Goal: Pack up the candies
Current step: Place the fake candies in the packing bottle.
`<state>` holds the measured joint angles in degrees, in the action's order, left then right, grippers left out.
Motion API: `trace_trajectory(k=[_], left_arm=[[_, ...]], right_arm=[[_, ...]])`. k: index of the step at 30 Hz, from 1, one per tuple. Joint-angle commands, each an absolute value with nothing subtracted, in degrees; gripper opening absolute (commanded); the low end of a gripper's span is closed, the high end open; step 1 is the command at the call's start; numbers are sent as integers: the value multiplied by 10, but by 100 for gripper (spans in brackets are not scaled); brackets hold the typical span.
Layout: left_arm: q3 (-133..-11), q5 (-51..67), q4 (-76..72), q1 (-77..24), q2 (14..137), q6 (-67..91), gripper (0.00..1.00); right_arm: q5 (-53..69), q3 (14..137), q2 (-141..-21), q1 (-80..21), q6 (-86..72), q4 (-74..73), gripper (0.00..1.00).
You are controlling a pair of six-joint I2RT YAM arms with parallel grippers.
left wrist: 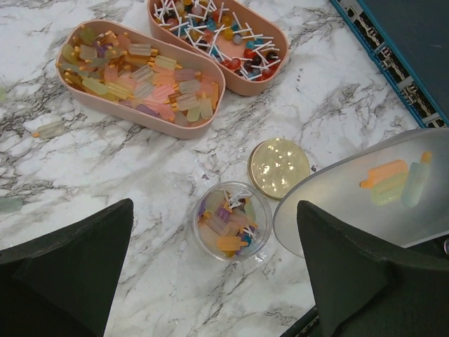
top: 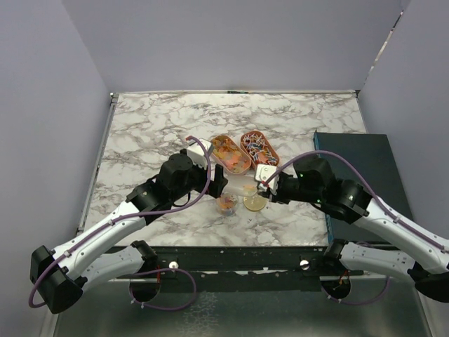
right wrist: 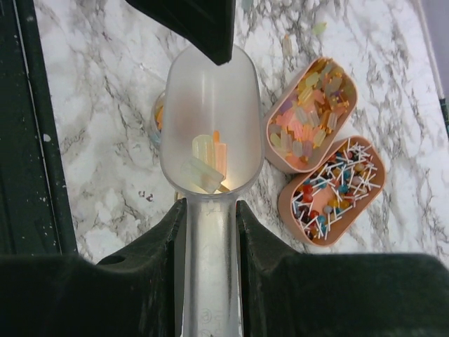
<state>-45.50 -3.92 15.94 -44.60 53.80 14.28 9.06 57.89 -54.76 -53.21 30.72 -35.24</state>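
The candies lie in two oval trays: pale popsicle shapes [left wrist: 140, 74] in the left one and lollipops [left wrist: 217, 38] in the right one. A small clear jar [left wrist: 232, 220] on the marble holds a mix of both. Beside it lies the round gold lid [left wrist: 278, 167]. My right gripper [right wrist: 209, 239] is shut on the handle of a frosted scoop [right wrist: 210, 105]. A few popsicle candies [right wrist: 208, 161] rest in the scoop's bowl, which hovers by the jar. My left gripper [left wrist: 217, 281] stands wide open well above the table near the jar, holding nothing.
Loose candies [left wrist: 49, 128] lie on the marble left of the trays. A dark teal box [top: 361, 175] stands along the right side of the table. The two trays [top: 231, 153] sit just behind the jar [top: 226, 203]. The grippers are close together.
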Motion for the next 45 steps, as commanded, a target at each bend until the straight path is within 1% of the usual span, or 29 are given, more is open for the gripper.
trace_trajectory(k=[1,5,9,15,27,45], left_arm=[[-451,-35,165,-442,541,138,99],[-451,-35,166,-443,540,138,99],[-451,-36,166,-443,537,138,99],[-450,-55,166,-443,527,138,99],[-449,-139,174,-441,489,142,99],[-452,-149,183,-436,484,141,99]], right_arm=[[155,568,-514,-536,316,-285,0],[166,562,-504,-536,314,-275,1],[147,566,-519,-536,319,-296,1],[123,571,-559,-535,328,-334,1],[91,600,-636,-537,337,-408,0],[2,671,-742,-560,340,-488,1]])
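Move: The packing bottle that my right hand is taking the loaded clear scoop to stands about 12 cm to its left, some 2 cm ahead and 20 cm below. The gold lid lies 9 cm to the right of the bottle and level with it. The candy tray is about 15 cm farther out than the bottle, and the lollipop tray beside it is 17 cm farther out and 10 cm to the right. From my waiting left hand the bottle is 4 cm right, 2 cm back, some 18 cm down. After a rise of barely 1 cm, I bring the scoop down with my right hand, ending about 7 cm lower, and tip its left side down some 20 degrees, so the lip dips leftward to the bottle's near rim. My fingers keep their grip on the handle. My open, empty left hand backs off about 3 cm left and 2 cm up, turning slightly counter-clockwise. ##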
